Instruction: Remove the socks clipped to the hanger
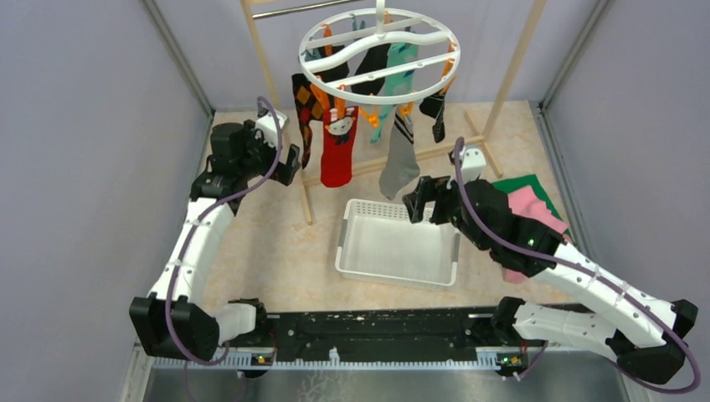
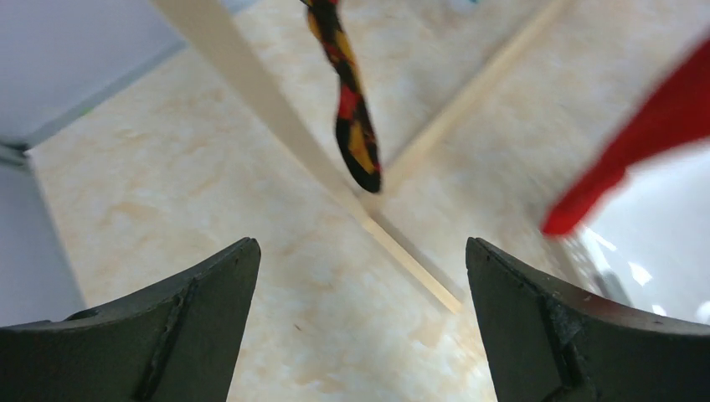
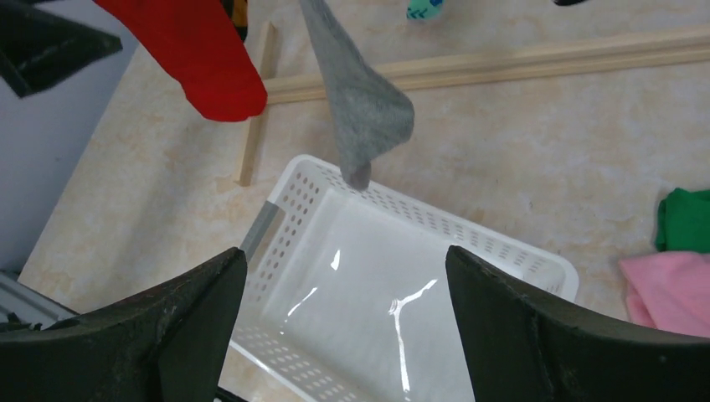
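Observation:
The white round hanger [image 1: 379, 55] hangs from the wooden rack with orange and teal clips. Several socks hang from it: an argyle sock [image 1: 305, 105], a red sock [image 1: 337, 144], a grey sock [image 1: 398, 163], a teal sock [image 1: 395, 79] and a black sock [image 1: 434, 110]. My left gripper [image 1: 287, 164] is open and empty, just left of the argyle sock [image 2: 350, 109]; the red sock's toe [image 2: 636, 146] shows to its right. My right gripper [image 1: 416, 201] is open and empty, below the grey sock [image 3: 360, 100] and over the basket.
A white perforated basket [image 1: 358, 251] sits on the table under the socks, empty in the right wrist view [image 3: 293, 193]. Folded pink [image 1: 536, 209] and green [image 1: 527, 182] cloths lie at the right. The wooden rack's post [image 1: 285, 126] and floor bars [image 3: 502, 63] stand close by.

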`<action>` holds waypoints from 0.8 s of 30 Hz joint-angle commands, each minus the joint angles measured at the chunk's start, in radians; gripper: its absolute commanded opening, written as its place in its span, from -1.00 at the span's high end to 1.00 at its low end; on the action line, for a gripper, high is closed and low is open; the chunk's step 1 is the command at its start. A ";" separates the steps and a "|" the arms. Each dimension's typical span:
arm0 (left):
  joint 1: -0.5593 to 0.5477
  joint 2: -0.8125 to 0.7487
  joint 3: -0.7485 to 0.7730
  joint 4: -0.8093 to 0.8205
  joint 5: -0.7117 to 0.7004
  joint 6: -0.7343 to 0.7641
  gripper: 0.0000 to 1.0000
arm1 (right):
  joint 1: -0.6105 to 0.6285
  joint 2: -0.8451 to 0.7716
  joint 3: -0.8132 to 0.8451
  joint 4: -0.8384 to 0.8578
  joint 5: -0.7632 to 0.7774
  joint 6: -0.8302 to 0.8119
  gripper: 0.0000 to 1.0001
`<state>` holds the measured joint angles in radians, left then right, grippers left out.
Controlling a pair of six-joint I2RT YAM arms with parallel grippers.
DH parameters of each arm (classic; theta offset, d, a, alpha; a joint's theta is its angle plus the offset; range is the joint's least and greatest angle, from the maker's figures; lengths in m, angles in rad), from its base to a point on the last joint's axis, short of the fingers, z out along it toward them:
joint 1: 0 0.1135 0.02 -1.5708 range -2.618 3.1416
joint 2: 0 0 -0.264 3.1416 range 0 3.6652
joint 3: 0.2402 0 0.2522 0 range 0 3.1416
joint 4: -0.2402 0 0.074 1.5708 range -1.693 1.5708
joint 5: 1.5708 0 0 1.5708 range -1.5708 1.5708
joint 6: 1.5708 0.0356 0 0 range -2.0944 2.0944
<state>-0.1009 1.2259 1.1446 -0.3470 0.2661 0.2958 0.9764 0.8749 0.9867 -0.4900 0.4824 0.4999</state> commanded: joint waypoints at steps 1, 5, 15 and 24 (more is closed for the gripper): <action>0.003 -0.110 0.055 -0.269 0.274 0.076 -0.98 | -0.091 0.068 0.112 0.085 -0.123 -0.144 -0.76; 0.003 -0.111 0.146 -0.478 0.376 0.121 -0.98 | -0.214 0.169 0.149 0.171 -0.207 -0.213 -0.74; -0.008 -0.145 0.117 -0.585 0.705 0.159 -0.98 | -0.287 0.286 0.196 0.302 -0.398 -0.265 0.71; -0.130 -0.098 0.095 -0.359 0.791 0.044 -0.98 | -0.286 0.251 0.163 0.332 -0.581 -0.164 1.00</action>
<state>-0.1856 1.1099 1.2198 -0.8528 0.9665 0.3874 0.6914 1.1618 1.1217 -0.2211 0.0040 0.2859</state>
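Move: The right hand, open, has the hanging grey sock some 9 cm ahead, 5 cm left and 5 cm higher; the red sock is also 9 cm ahead but 20 cm left and 6 cm up, and the basket's middle is about 8 cm left, level and 22 cm below. From the left hand the red sock hangs roughly 12 cm right, level and 5 cm up, with the argyle sock 10 cm ahead, 5 cm right and 5 cm up. Right hand reaches 10 cm forward, then left, shutting at the grey sock; open left hand swings back-right, turning clockwise. ##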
